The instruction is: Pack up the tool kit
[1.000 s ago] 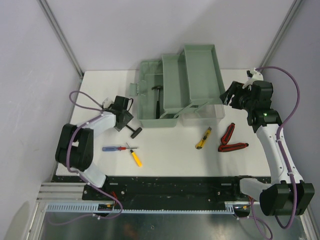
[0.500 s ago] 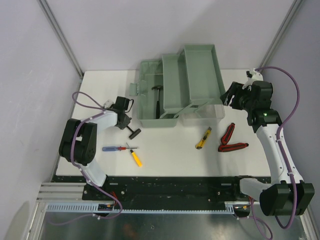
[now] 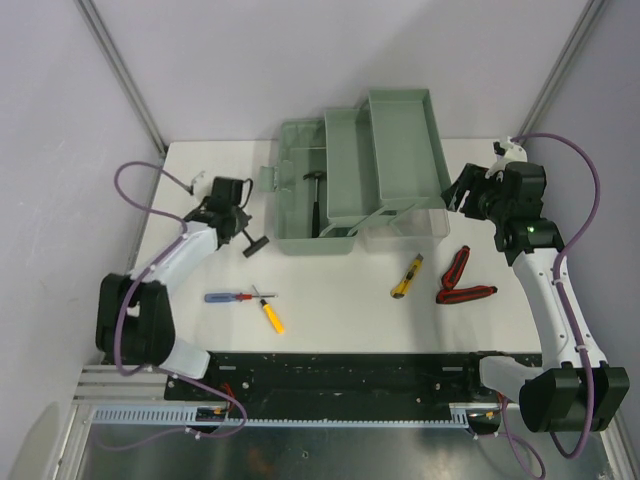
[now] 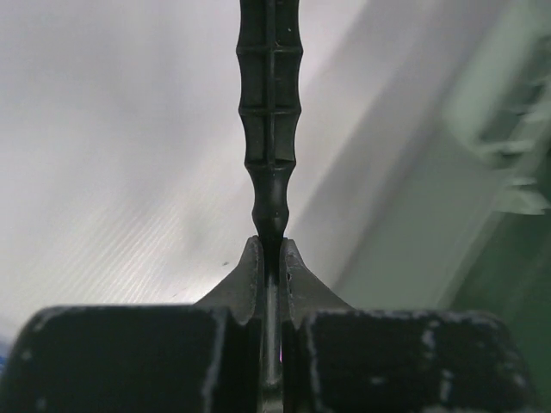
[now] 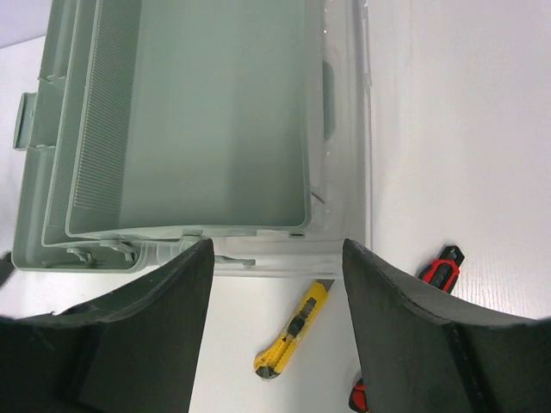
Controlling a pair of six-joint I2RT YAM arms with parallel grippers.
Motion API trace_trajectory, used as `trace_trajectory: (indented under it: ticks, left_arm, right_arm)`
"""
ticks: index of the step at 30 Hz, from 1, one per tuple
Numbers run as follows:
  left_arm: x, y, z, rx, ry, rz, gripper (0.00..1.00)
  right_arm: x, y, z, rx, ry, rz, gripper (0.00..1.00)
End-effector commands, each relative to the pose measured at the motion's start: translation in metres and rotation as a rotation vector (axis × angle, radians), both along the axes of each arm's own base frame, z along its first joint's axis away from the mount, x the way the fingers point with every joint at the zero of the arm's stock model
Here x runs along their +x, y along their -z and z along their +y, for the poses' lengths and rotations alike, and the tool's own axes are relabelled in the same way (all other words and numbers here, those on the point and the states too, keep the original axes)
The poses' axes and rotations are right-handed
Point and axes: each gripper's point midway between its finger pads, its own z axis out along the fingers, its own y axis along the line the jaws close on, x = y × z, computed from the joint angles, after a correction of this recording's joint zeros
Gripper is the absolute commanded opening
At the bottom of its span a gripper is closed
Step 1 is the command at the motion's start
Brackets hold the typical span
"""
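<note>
The tool kit box (image 3: 300, 235) stands open at the back middle, sage green, its tray (image 3: 385, 150) swung up and its clear lid (image 3: 405, 228) lying toward the front. A hammer (image 3: 315, 195) lies inside. My left gripper (image 3: 236, 226) is left of the box and shut (image 4: 271, 249) on a black ribbed-handled tool (image 4: 270, 129), whose handle (image 3: 256, 246) sticks out toward the back. My right gripper (image 3: 462, 196) hovers open (image 5: 275, 318) by the box's right end, behind and to the right of a yellow knife (image 5: 293, 329). Nothing is between its fingers.
On the table in front lie a blue and red screwdriver (image 3: 230, 297), a yellow screwdriver (image 3: 271, 316), the yellow knife (image 3: 406, 277) and red pliers (image 3: 460, 282). White walls and metal posts close in the back and sides.
My left gripper has closed on the black tool and carried it a little back and left, off its earlier spot. The right arm has stayed still.
</note>
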Motion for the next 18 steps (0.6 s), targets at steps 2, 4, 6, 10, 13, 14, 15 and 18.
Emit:
trace_trajectory:
  ticks: [2,4,6,10,13,14,15,18]
  left_arm:
    - [0.04,-0.133,-0.008,0.04,0.15,-0.349,0.0]
    - [0.051,-0.156,-0.024,0.024,0.245,-0.416,0.0]
    - [0.063,-0.171,-0.043,0.012,0.348,-0.466,0.0]
    - [0.09,-0.178,-0.082,-0.036,0.534,-0.508,0.0]
    - [0.107,-0.173,-0.107,-0.058,0.618,-0.502,0.0]
    - [0.113,-0.171,-0.112,-0.054,0.629,-0.498,0.0]
    - [0.118,-0.168,-0.117,-0.048,0.637,-0.493,0.0]
    - [0.125,-0.154,-0.134,-0.05,0.686,-0.468,0.0]
  right_arm:
    - [0.0,-0.02,-0.005,-0.02,0.016,-0.065,0.66]
    - [0.0,-0.02,-0.005,-0.018,0.016,-0.063,0.66]
    - [0.001,-0.019,-0.005,-0.015,0.015,-0.059,0.66]
    - [0.002,-0.017,-0.003,-0.01,0.011,-0.053,0.66]
    - [0.002,-0.017,-0.004,-0.011,0.012,-0.053,0.66]
    - [0.002,-0.016,-0.004,-0.012,0.013,-0.052,0.66]
    - [0.002,-0.016,-0.004,-0.012,0.014,-0.052,0.66]
    - [0.001,-0.015,-0.005,-0.014,0.02,-0.047,0.66]
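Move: The left hand already holds the second hammer, some 9 cm above the table. The toolbox's left bin, where this hammer is going, has its middle about 13 cm ahead, 15 cm right and 5 cm below. The first hammer lies in that bin, 8 cm ahead and 19 cm right. The latch flap is 13 cm ahead and 6 cm right; the blue screwdriver, 18 cm back and 3 cm left. From the idle right hand the bin is some 37 cm left, 12 cm ahead and 22 cm below. Fingers still shut on the second hammer's shaft, the left hand carries it quickly up, forward and right towards the left bin, rising about 17 cm before dipping some 3 cm again, with 11 to 12 cm gained forward and 10 cm to the right. The wrist turns about 30 degrees clockwise and tips the fingers up to point more forward. ##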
